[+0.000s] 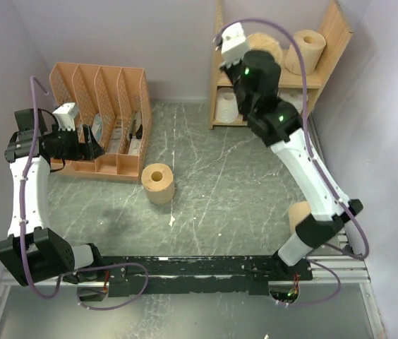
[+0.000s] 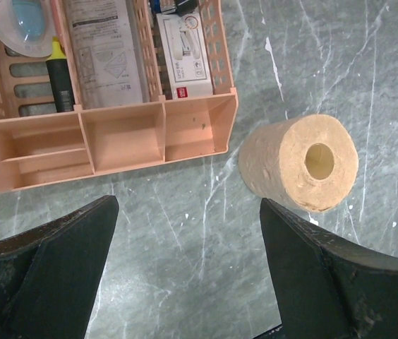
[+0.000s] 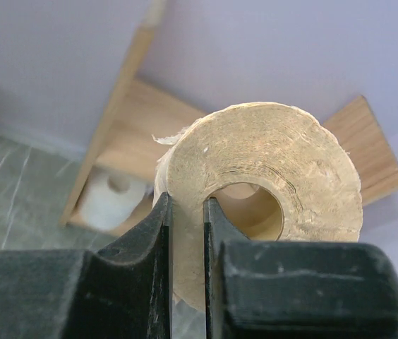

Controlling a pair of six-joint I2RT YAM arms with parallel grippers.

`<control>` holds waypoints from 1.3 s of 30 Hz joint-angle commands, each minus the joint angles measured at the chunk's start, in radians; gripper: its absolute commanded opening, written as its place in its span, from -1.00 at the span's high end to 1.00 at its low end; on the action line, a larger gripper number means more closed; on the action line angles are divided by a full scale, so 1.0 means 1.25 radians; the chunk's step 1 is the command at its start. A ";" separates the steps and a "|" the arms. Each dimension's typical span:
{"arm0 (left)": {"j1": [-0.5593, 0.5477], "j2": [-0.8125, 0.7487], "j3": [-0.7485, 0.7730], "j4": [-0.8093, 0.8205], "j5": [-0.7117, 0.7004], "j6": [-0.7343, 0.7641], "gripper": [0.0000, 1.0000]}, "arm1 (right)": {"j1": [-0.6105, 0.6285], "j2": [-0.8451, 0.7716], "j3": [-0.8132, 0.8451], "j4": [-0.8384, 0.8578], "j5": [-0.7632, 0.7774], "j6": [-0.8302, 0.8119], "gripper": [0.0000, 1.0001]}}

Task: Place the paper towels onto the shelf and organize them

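My right gripper [image 1: 243, 44] [image 3: 187, 201] is up at the wooden shelf's [image 1: 337, 41] top tier. It is shut on the wall of a tan paper towel roll [image 1: 264, 44] [image 3: 269, 162], one finger inside the hollow core and one outside. A second tan roll [image 1: 307, 49] stands on the top tier to its right. A white roll [image 1: 226, 106] [image 3: 114, 194] sits on the lower tier. One tan roll [image 1: 158, 182] [image 2: 299, 164] stands on the table. My left gripper [image 1: 94, 147] [image 2: 188, 203] hangs open and holds nothing, left of that roll.
An orange-pink file organizer [image 1: 100, 116] [image 2: 114, 134] with stationery and packets lies at the left, right by my left gripper. Another tan roll [image 1: 299, 214] shows behind the right arm near the table's right edge. Grey walls close in the left, back and right sides.
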 commanded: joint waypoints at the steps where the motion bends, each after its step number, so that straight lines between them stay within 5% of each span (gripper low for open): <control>1: 0.009 0.014 0.035 -0.025 0.055 0.008 -0.87 | -0.134 0.126 0.203 0.020 -0.102 0.101 1.00; 5: 0.009 0.020 0.038 -0.028 0.064 0.009 -0.87 | -0.245 0.260 0.360 -0.005 -0.231 0.184 1.00; 12: 0.009 0.031 0.038 -0.033 0.065 0.009 -0.87 | -0.383 0.306 0.369 0.066 -0.338 0.334 1.00; 39: 0.009 0.055 0.035 -0.035 0.071 0.011 -0.86 | -0.463 0.420 0.389 0.034 -0.355 0.408 1.00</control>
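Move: The right hand already pinches a brown roll by its wall and is taking it to the free part of the upper shelf board, about 28 cm ahead, 11 cm to the right and some 20 cm below. On that board, a standing brown roll lies about 31 cm ahead and 28 cm right, its middle 10 cm lower; a white roll on the lower board is some 22 cm ahead, 4 cm left and 36 cm down. From the idle left hand the free place is roughly 35 cm ahead, 57 cm right and 5 cm higher. The right hand carries the brown roll forward about 21 cm and 12 cm to its right, in over the upper board beside the standing brown roll, rising a few centimetres at first and then sinking to end some 8 cm lower than it began, slowing as it arrives. On the way the wrist rolls about 30 degrees, left side up, which brings the tilted roll upright, while the fingers keep their pinch on its wall. ##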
